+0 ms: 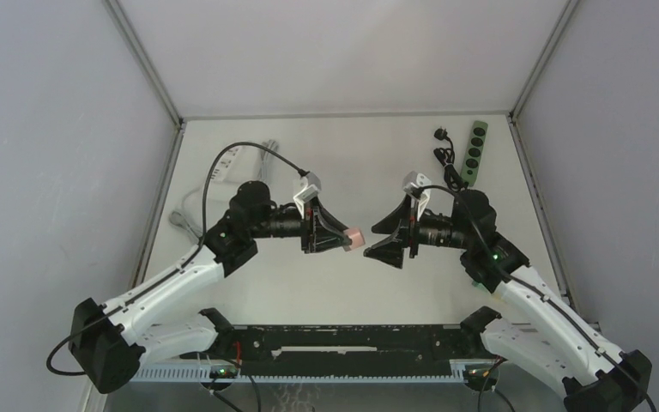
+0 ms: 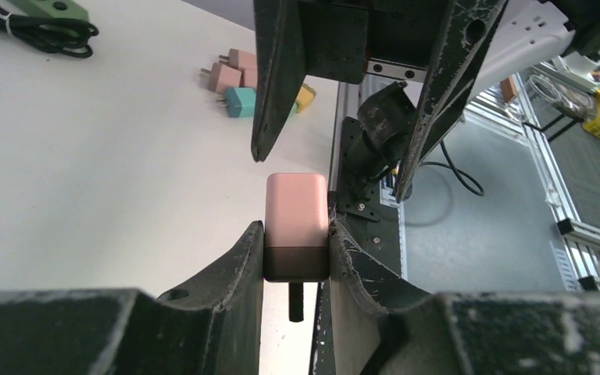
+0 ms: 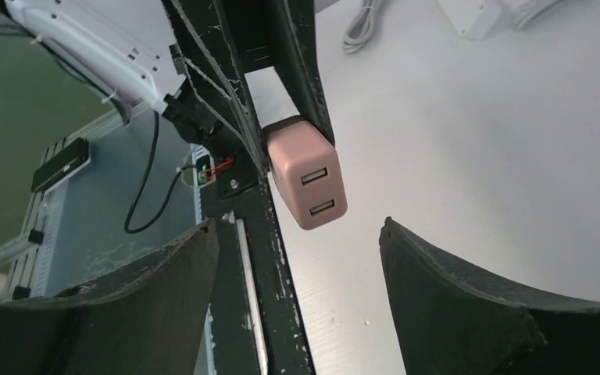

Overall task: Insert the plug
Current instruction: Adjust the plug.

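The plug [image 1: 353, 239] is a pink adapter block with a dark base and a black pin. It hangs above the table's middle, clamped at its base in my left gripper [image 1: 343, 238]. In the left wrist view the plug [image 2: 297, 223] sits tight between the fingers of my left gripper [image 2: 297, 234]. My right gripper [image 1: 376, 246] faces it, open, just to its right. In the right wrist view the plug [image 3: 306, 176] shows two USB slots, and it lies ahead of my right gripper [image 3: 298, 226], whose fingers touch nothing.
A green power strip [image 1: 475, 153] with a coiled black cable [image 1: 446, 159] lies at the back right. A white power strip [image 1: 227, 163] and its grey cord lie at the back left. Several spare coloured plugs [image 2: 242, 78] lie on the table.
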Motion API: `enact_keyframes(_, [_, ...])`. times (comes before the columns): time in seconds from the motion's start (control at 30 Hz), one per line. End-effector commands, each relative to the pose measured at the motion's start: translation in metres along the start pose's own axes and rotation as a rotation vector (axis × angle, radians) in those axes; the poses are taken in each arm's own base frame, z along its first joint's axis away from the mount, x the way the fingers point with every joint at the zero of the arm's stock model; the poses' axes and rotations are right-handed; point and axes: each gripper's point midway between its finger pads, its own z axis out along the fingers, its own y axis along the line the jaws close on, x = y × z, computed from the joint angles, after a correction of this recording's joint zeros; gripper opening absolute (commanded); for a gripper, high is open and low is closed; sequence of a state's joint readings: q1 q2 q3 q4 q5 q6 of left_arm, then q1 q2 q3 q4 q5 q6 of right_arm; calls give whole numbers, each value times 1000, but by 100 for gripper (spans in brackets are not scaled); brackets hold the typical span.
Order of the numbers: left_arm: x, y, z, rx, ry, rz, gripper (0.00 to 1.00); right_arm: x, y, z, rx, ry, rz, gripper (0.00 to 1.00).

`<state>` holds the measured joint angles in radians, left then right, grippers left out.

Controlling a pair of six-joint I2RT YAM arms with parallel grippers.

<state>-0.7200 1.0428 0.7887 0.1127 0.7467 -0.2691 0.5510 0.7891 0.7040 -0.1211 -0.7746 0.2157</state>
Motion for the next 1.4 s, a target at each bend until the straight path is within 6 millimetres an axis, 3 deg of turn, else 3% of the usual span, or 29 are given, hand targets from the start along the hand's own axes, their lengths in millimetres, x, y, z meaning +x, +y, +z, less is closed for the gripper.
enact_keyframes(0.0, [-39,-28,2,127,-65,138,0,-14,19,1,-118,13,-69,81])
enact_keyframes(0.6, [-36,-40,12,213,-29,146,0,-9,32,14,-255,81,-89,58])
enact_keyframes(1.37, [-28,-37,12,201,-1,127,0,-14,38,13,-274,66,-108,51])
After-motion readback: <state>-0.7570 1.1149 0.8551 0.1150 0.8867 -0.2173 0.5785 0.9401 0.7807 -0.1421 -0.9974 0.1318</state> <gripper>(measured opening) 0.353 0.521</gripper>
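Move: The pink plug is already pinched in my left fingers, its middle barely 1 cm to the right of that hand's point, level with it, with the slotted face turned towards my open right hand. From my right hand the plug lies about 6 cm to the left, roughly 1 cm farther out and 1 cm lower. Both hands are high above the table, with nothing else close by. I bring my hands together at the plug: my right hand goes about 2 cm left and 2 cm back, turning some 15 degrees counter-clockwise, while its wide fingers narrow around the plug's free end. My left hand keeps its pinch and carries the plug about 2 cm back and 1.5 cm right, rising slightly and turning some 10 degrees clockwise, and then both all but settle. ##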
